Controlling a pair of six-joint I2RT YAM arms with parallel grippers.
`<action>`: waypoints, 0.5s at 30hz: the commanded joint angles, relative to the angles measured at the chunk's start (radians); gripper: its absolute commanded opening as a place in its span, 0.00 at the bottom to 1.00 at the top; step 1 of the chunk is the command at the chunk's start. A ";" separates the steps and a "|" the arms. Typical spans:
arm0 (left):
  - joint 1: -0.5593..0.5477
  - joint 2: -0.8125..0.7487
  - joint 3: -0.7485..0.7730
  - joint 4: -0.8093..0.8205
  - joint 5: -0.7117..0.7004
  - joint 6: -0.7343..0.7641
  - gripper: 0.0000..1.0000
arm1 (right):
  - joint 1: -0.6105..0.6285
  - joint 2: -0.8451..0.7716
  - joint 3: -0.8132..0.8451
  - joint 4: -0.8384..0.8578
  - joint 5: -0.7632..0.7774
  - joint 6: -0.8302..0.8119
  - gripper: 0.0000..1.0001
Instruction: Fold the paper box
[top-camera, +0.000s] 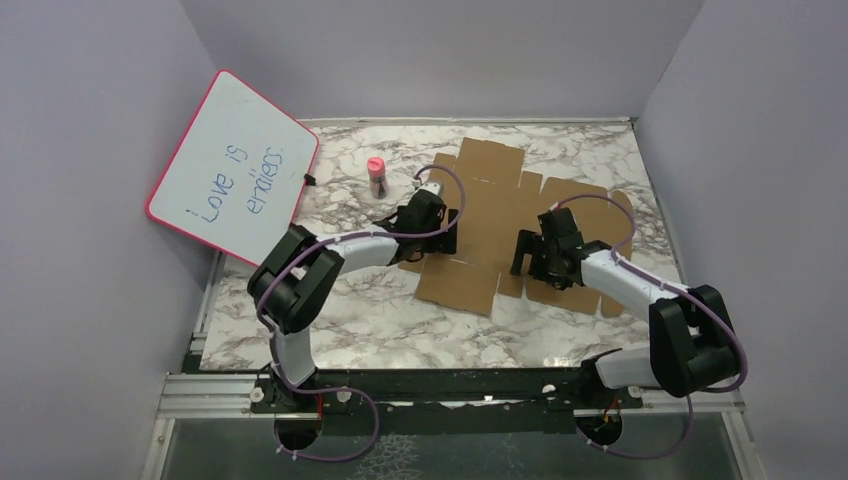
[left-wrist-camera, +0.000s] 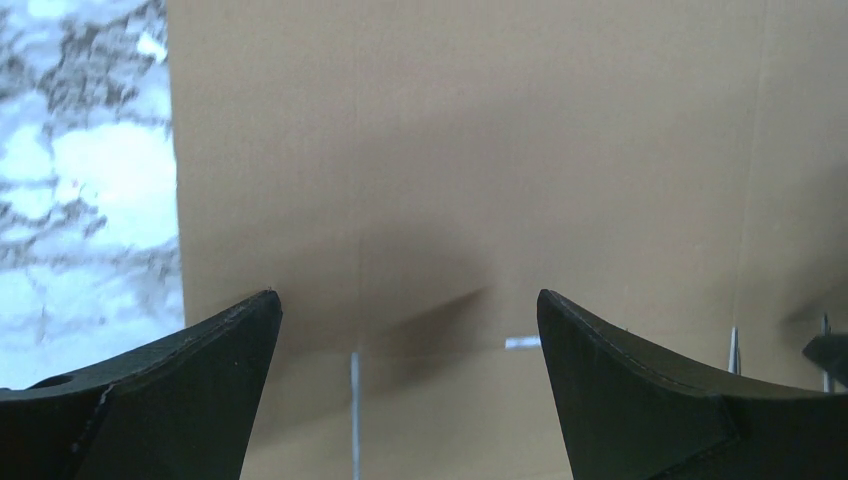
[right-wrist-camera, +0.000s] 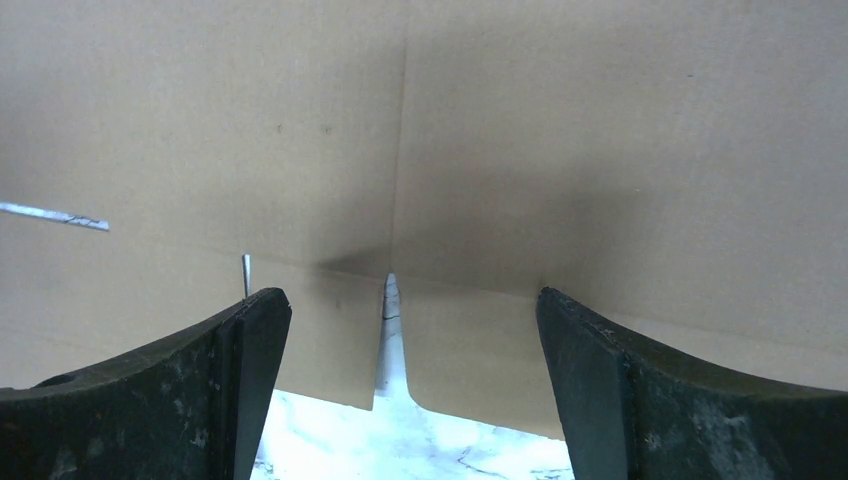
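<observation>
The paper box (top-camera: 490, 215) is a flat brown die-cut cardboard sheet with flaps and slits, lying unfolded on the marble table (top-camera: 360, 310). My left gripper (top-camera: 443, 232) hovers over the sheet's left part, open. In the left wrist view that gripper (left-wrist-camera: 408, 300) has only cardboard (left-wrist-camera: 450, 150) below it, with the sheet's left edge nearby. My right gripper (top-camera: 527, 255) is open over the sheet's right part. In the right wrist view the right gripper (right-wrist-camera: 412, 295) straddles a slit between two flaps at the cardboard (right-wrist-camera: 500, 130) edge. Neither gripper holds anything.
A pink-framed whiteboard (top-camera: 235, 165) with writing leans against the left wall. A small pink-capped bottle (top-camera: 377, 177) stands just left of the sheet's far end. Lilac walls close in the table on three sides.
</observation>
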 joint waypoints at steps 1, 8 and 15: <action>0.009 0.089 0.097 0.003 -0.032 0.041 0.99 | -0.006 -0.006 -0.044 0.016 -0.172 -0.026 1.00; 0.042 0.218 0.278 -0.048 -0.057 0.107 0.99 | 0.007 -0.064 -0.154 0.146 -0.438 -0.018 1.00; 0.091 0.377 0.532 -0.082 0.006 0.185 0.99 | 0.039 -0.050 -0.138 0.290 -0.591 0.039 1.00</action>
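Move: The flat paper box lies right under both hands, about 1 cm below. Its middle is some 16 cm right and 4 cm ahead of the left hand. The near flap's middle lies about 9 cm back and 3 cm right of that hand, and the pink-capped bottle about 14 cm ahead and 12 cm left. From the right hand the box's middle is about 8 cm ahead and 3 cm left, and the small near tab 4 cm back and 5 cm left. Forward and slightly right, the left hand slides about 10 cm at one height, its open fingertips pushing the left part of the flat box away from the base. Meanwhile the right hand's fingertips sweep left some 7 cm and back a little, dragging the near part of the board as the wrist rolls about 20 degrees, swinging the fingers left, and turns counter-clockwise. Both grippers stay wide open. ##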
